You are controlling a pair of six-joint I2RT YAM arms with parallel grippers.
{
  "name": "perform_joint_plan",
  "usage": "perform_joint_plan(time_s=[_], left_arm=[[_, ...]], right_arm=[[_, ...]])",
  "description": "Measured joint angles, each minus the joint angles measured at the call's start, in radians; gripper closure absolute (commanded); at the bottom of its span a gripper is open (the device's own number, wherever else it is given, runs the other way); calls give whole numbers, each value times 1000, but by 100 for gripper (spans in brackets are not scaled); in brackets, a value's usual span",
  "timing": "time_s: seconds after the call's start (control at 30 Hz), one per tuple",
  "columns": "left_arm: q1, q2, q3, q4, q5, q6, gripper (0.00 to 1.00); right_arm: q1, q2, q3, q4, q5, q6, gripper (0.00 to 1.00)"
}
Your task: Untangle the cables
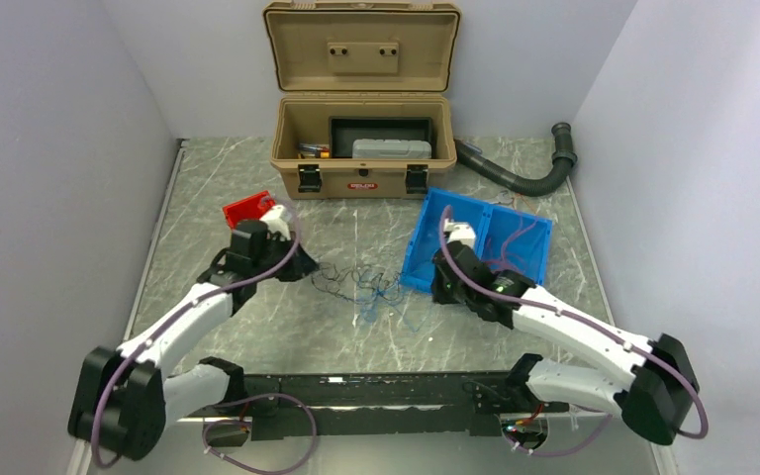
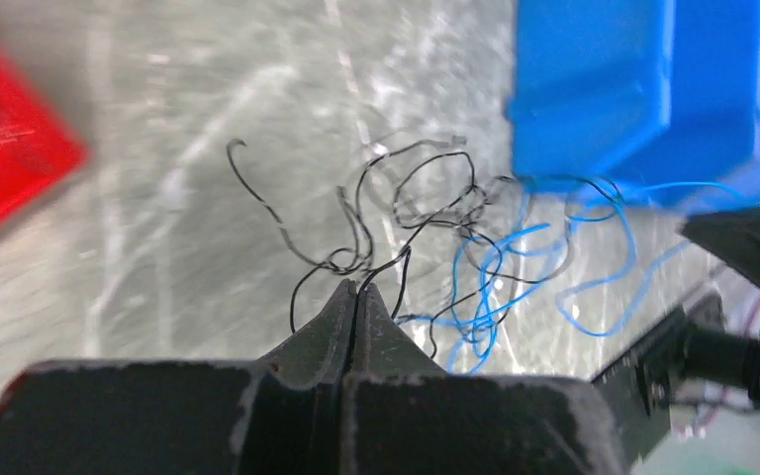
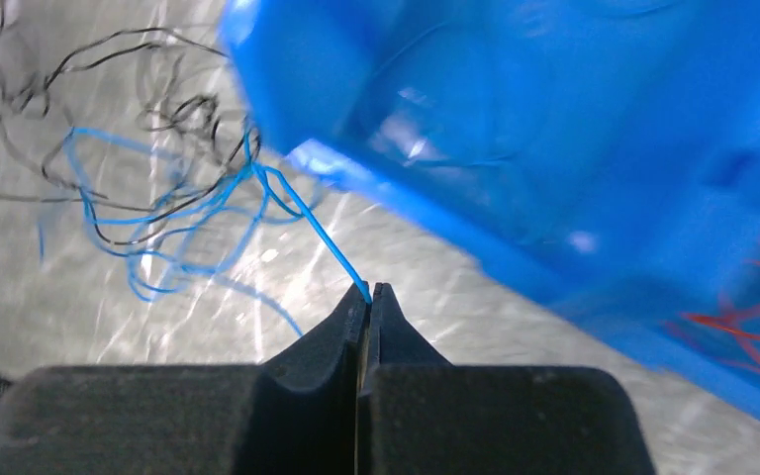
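The cables point(image 1: 366, 287) lie as a loose tangle of thin black and blue wires on the marble tabletop between my two arms. My left gripper point(image 1: 307, 265) is at the tangle's left edge. In the left wrist view it point(image 2: 358, 287) is shut on a black wire point(image 2: 396, 262) that runs up into the black loops, with the blue wires point(image 2: 495, 267) to the right. My right gripper point(image 1: 437, 287) is at the tangle's right edge. Its own view shows it point(image 3: 368, 289) shut on a taut blue wire point(image 3: 307, 218) leading back to the tangle. Red wires point(image 3: 752, 332) lie inside the blue bin.
A blue bin point(image 1: 426, 247) sits tilted just behind my right gripper. A small red bin point(image 1: 247, 208) is behind my left gripper. An open tan toolbox point(image 1: 364, 148) stands at the back, with a black corrugated hose point(image 1: 524, 178) to its right.
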Motion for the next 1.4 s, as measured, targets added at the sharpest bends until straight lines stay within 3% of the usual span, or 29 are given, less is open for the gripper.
perform_joint_plan(time_s=[0.2,0.57,0.87,1.0,1.17,1.4], left_arm=[[143,-222,-36,-146,-175,-77,100],[165,-581,37,-473,-558,-182,100],[166,-640,230,-628,-770,-158,100],[166,-640,266,-658,-808,-119,100],[166,-658,272,-628,-740,-25,100],[166,-643,272,-591,-629,68,100]], right_arm=[[-130,-188,45,-161,159,27,100],[-215,-373,247,-420,503,121,100],[-219,-446,337,-439,594,86,100],[-219,-495,317,-386,517,16,100],[-220,-509,292,-246,167,-143,100],[-220,-386,327,-141,-237,-262,100]])
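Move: The left hand grips a black cable and the right hand a blue one. The tangle joining them lies about 10 cm to the right of the left hand, 1 cm back and 9 cm below, with the red box 14 cm left, 12 cm ahead. From the right hand the tangle is some 17 cm left, 4 cm ahead and 8 cm below, and the blue box's middle is about 14 cm ahead, 10 cm right. Both grippers keep their pinch on their cables and draw them apart, up off the tangle. The left hand sweeps left and up, nearly 20 cm, passing the near side of the red box and turning counter-clockwise. The right hand rises some 20 cm while swinging right, away from the tangle, its fingers levelling out, then swings back left about 14 cm, still high, undoing its clockwise turn. ##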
